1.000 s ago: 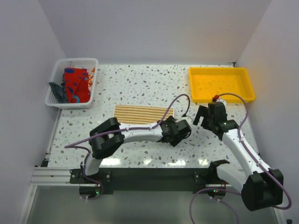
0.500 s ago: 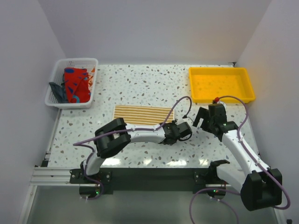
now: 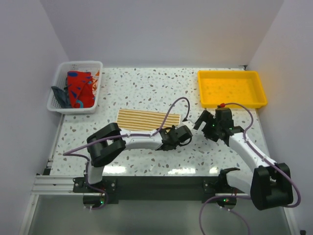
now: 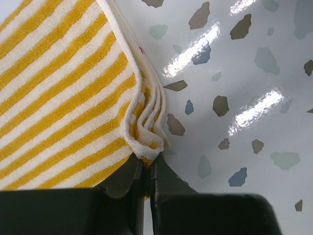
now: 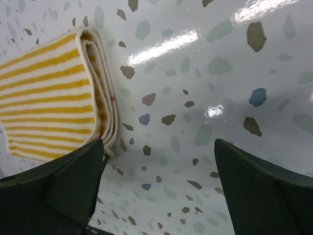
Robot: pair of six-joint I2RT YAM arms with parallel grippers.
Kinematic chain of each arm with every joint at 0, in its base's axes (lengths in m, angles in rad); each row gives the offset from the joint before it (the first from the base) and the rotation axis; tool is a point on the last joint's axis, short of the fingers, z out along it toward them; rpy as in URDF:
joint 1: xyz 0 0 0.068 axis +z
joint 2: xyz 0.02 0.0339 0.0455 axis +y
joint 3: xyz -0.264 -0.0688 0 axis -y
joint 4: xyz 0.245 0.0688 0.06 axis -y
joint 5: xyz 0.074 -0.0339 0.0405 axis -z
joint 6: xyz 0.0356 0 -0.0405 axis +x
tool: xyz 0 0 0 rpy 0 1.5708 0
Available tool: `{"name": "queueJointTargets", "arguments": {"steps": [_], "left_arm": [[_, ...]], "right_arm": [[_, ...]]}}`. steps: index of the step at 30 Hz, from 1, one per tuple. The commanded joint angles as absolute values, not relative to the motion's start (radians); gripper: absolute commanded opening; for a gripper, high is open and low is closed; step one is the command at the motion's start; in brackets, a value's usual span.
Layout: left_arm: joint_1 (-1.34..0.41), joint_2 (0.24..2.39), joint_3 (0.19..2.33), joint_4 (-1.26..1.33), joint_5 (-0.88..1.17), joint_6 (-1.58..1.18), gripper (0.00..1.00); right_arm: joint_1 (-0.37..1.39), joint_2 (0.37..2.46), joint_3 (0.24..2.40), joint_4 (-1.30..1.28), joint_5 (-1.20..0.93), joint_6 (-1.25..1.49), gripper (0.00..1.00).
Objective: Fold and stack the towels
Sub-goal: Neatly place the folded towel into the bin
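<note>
A tan-and-white striped towel point(image 3: 146, 119) lies folded in a long strip at the table's middle. My left gripper point(image 3: 177, 134) sits at its near right corner. In the left wrist view the left gripper point(image 4: 146, 164) is shut on that bunched corner of the striped towel point(image 4: 63, 98). My right gripper point(image 3: 203, 121) hovers open just right of the towel's right end. In the right wrist view the striped towel's folded edge point(image 5: 54, 98) lies beside the left finger, and nothing is between the fingers of the right gripper point(image 5: 159, 147). More towels, red-orange and blue point(image 3: 79, 90) and dark blue-grey point(image 3: 59, 95), are heaped in the basket.
A white mesh basket point(image 3: 78, 63) stands at the back left corner. A yellow plastic tray point(image 3: 232, 73) stands at the back right with nothing in it. Both arms' cables loop over the speckled table point(image 3: 146, 88).
My left gripper has shut on the striped towel's near right corner and shifted slightly left. My right gripper has moved left and closer to the towel's right end, still open.
</note>
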State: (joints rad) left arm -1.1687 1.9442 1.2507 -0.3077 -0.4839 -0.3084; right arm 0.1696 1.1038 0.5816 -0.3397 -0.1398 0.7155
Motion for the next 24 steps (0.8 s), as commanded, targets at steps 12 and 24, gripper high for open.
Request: {"name": "queueJointTargets", "arguments": {"steps": [12,24], "left_arm": [[-1.146,1.833,1.227,-0.239,-0.394,-0.350,0.00],[-1.134,1.804,1.238,-0.236,-0.402,-0.371,0.00]], "right_arm": [[0.195,1.425,0.523,0.143,-0.377,1.061,0.99],[0.354,1.578,0.519,0.202,-0.295,1.134,0.98]]}}
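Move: The folded towel has its middle about 22 cm to the right hand's left, 2 cm ahead and 6 cm below; its right edge, which that hand goes for, is only some 9 cm to the left, 2 cm ahead. The yellow bin stands roughly 16 cm ahead and 12 cm to the right of the right hand. The left hand already pinches the towel's near right corner, with the towel's middle about 13 cm left and 5 cm ahead of it. The towel's near right corner stays pinched in the shut left fingers, which lift it about 2 cm and then hold it there. The right hand, fingers wide open, swings left some 11 cm towards the towel's right edge, first also sinking and reaching forward a few cm, then levelling off, while it rolls about 25 degrees, its left side rising. It arrives just beyond the left gripper, fingers not yet closed. ##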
